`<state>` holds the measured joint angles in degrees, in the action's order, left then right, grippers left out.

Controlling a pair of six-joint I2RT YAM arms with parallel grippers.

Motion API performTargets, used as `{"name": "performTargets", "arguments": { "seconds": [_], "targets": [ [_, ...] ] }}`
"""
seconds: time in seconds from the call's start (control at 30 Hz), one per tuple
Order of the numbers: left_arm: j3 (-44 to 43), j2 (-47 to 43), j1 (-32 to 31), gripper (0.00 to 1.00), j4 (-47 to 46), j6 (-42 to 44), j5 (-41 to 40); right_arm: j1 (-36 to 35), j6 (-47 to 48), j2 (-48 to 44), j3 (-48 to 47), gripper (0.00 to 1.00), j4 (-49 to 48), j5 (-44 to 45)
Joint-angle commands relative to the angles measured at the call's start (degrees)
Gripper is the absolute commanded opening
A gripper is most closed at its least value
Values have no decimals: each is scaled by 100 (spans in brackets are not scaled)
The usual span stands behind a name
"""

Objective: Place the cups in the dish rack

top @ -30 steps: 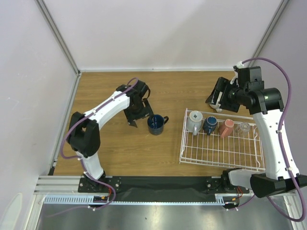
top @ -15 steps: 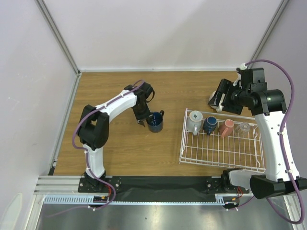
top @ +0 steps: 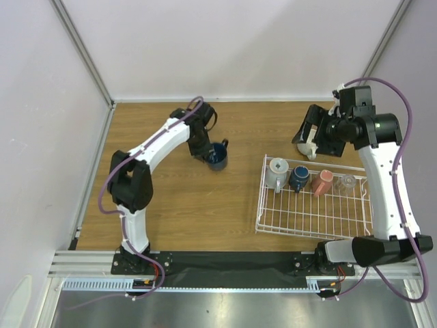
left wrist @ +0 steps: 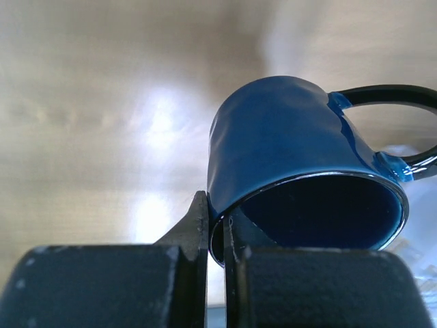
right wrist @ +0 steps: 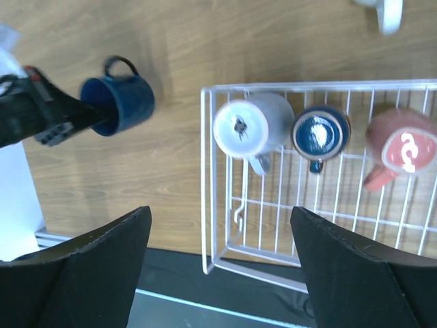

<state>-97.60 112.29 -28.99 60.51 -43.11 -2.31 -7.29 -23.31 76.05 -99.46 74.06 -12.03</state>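
Observation:
A dark blue mug (top: 218, 156) hangs tilted over the wooden table left of centre, and my left gripper (top: 205, 153) is shut on its rim. The left wrist view shows one finger outside the mug (left wrist: 287, 150) and one inside, at the left gripper (left wrist: 217, 236). The white wire dish rack (top: 259, 205) lies at the right. Along its far side stand a pale grey mug (top: 277, 171), a dark blue cup (top: 299, 178), a reddish-pink cup (top: 323, 182) and a clear glass (top: 347, 182). My right gripper (top: 311, 137) hovers open and empty behind the rack.
From the right wrist I see the rack's left rim (right wrist: 203, 171), the grey mug (right wrist: 249, 126), the blue cup (right wrist: 321, 133), the pink cup (right wrist: 403, 147) and the held mug (right wrist: 123, 102). A white object (right wrist: 384, 12) is cut off at the top edge. White walls close in the table.
My left gripper has shut on the blue mug's rim and carried it a little toward the back, tilting it. The right gripper's jaws have spread wider.

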Motion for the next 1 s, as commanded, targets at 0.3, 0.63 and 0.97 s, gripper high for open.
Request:
{"name": "performTargets", "arguments": {
  "seconds": [0.3,0.63,0.97],
  "targets": [
    [-31,-2571,-27,0,-4131,1902,1285,570,-330,1271,-1735,92,74,-3451],
    [-22,-2835,-36,0,-5295,3124,2981,26,-3453,1264,-848,91,-2806,-5775],
    [-277,-3160,-159,0,-4671,5346,3219,-97,-6853,349,639,87,-6256,-5687]
  ]
}}
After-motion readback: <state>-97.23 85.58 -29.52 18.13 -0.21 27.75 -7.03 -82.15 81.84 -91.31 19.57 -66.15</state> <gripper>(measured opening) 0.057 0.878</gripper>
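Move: I already hold the navy cup by its rim in my left fingers, its middle about 4 cm to their right and 4 below, just off the table. My open right gripper is about 29 cm to the left hand's right, 7 back and 21 higher. From the right hand, that cup is some 25 cm left, 8 ahead and 25 below; the rack's white cup is 7 left, 1 back, 27 below, and the cream cup 9 ahead, 3 right, 29 below. I whip the navy cup up about 30 cm in my left hand, keeping the rim pinch and swinging those fingers from straight down to near level, then edge right and turn clockwise towards my right gripper. Meanwhile my right hand comes about 13 cm left and 14 up to meet the cup, rolling some 60 degrees so its wide-open fingers point left at it. ##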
